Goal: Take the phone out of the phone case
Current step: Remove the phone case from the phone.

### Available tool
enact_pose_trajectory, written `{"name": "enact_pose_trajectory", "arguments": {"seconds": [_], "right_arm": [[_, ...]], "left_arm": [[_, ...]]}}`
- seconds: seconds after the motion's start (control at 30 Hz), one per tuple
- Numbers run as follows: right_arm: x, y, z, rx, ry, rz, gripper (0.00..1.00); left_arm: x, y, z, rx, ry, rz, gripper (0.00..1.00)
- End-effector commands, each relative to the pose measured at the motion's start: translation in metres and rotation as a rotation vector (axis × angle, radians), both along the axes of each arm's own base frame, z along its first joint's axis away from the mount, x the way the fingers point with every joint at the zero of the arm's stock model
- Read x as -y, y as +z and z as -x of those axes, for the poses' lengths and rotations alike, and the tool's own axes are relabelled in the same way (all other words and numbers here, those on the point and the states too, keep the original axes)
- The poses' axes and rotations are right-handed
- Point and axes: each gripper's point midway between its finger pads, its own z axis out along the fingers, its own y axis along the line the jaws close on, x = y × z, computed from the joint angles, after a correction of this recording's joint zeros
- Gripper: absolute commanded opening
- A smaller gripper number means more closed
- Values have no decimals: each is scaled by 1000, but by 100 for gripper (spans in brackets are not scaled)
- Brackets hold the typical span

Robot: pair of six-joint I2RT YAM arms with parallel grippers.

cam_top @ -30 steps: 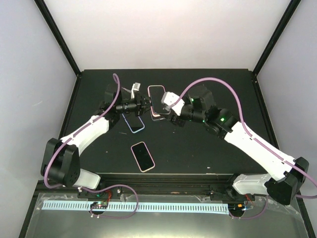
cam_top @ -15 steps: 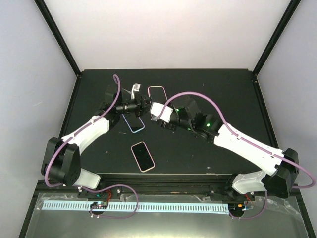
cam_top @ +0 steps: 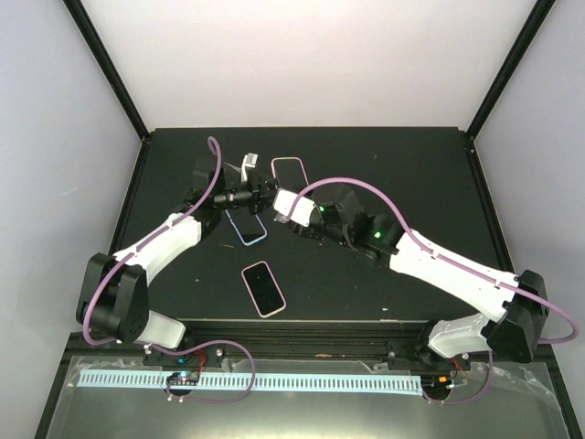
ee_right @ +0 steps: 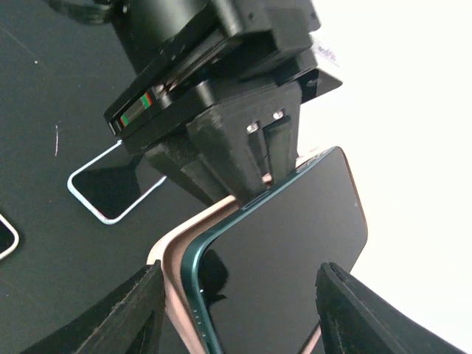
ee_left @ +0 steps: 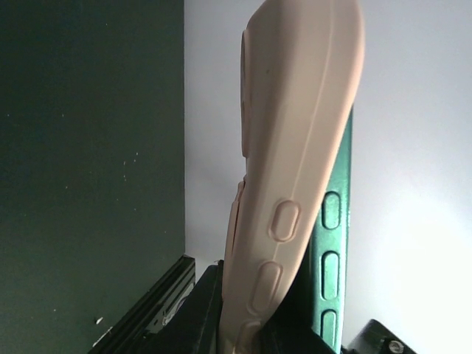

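A dark-screened phone (ee_right: 295, 251) with a green edge (ee_left: 335, 243) sits in a pink phone case (ee_left: 295, 184), held up off the table. My left gripper (ee_left: 251, 324) is shut on the case's side, with the green phone edge beside it. In the right wrist view the case's corner (ee_right: 166, 258) stands peeled away from the phone. My right gripper (ee_right: 240, 310) is open, its fingers (ee_right: 110, 317) either side of the phone's near end with gaps. From above, the case's rim (cam_top: 289, 160) shows between the left gripper (cam_top: 271, 187) and the right gripper (cam_top: 291, 212).
A phone in a pale blue case (cam_top: 248, 229) lies on the black table just under the left arm. Another phone in a pink case (cam_top: 263, 287) lies nearer the front edge. Black frame posts stand at the back corners.
The right arm has swung left and its gripper now straddles the phone's near end, covering part of it from above. Its jaws have narrowed slightly. The left gripper has kept its hold.
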Motion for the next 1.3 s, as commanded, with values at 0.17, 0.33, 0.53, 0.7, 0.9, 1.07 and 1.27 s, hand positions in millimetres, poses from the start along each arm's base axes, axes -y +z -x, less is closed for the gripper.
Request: {"name": "enact_pose_trajectory", "arguments": {"seconds": [0.17, 0.33, 0.53, 0.7, 0.9, 1.07, 1.27], "right_arm": [[3, 29, -6, 25, -44, -69, 56], [6, 18, -14, 92, -60, -8, 54], [12, -2, -20, 176, -68, 91, 53], [19, 0, -31, 257, -126, 123, 53], [22, 11, -48, 404, -194, 158, 40], [26, 26, -48, 492, -208, 142, 27], [37, 42, -45, 541, -237, 129, 15]], "left_arm": [[4, 12, 5, 60, -41, 6, 1], [4, 16, 7, 60, -47, 18, 2], [8, 22, 12, 75, -90, 38, 2], [15, 26, 18, 87, -124, 48, 2], [32, 20, 36, 69, -211, 51, 2], [34, 16, 36, 56, -224, 48, 2], [34, 8, 33, 59, -212, 30, 2]]}}
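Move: The phone's middle is about 6 cm ahead of the right hand and nearly level in height, its near end already ajar; the case backs it about 1 cm lower. From the left hand, which grips the case's left rim, the phone's middle is some 4 cm to the right. On the table, roughly 25 cm below the right hand, the blue-rimmed phone lies 5 cm ahead and 11 cm left, the pink-rimmed phone 12 cm back and 6 cm left. The right fingers close from about half open to nearly shut and pinch the phone's loose near end, one finger in the gap between case and phone, the other on the screen side. After a 1 cm bob up and down, that hand works forward about 3.5 cm, tipping its fingertips up some 25 degrees. The left hand keeps its grip on the case and late on shifts about 3 cm right, down and back. ##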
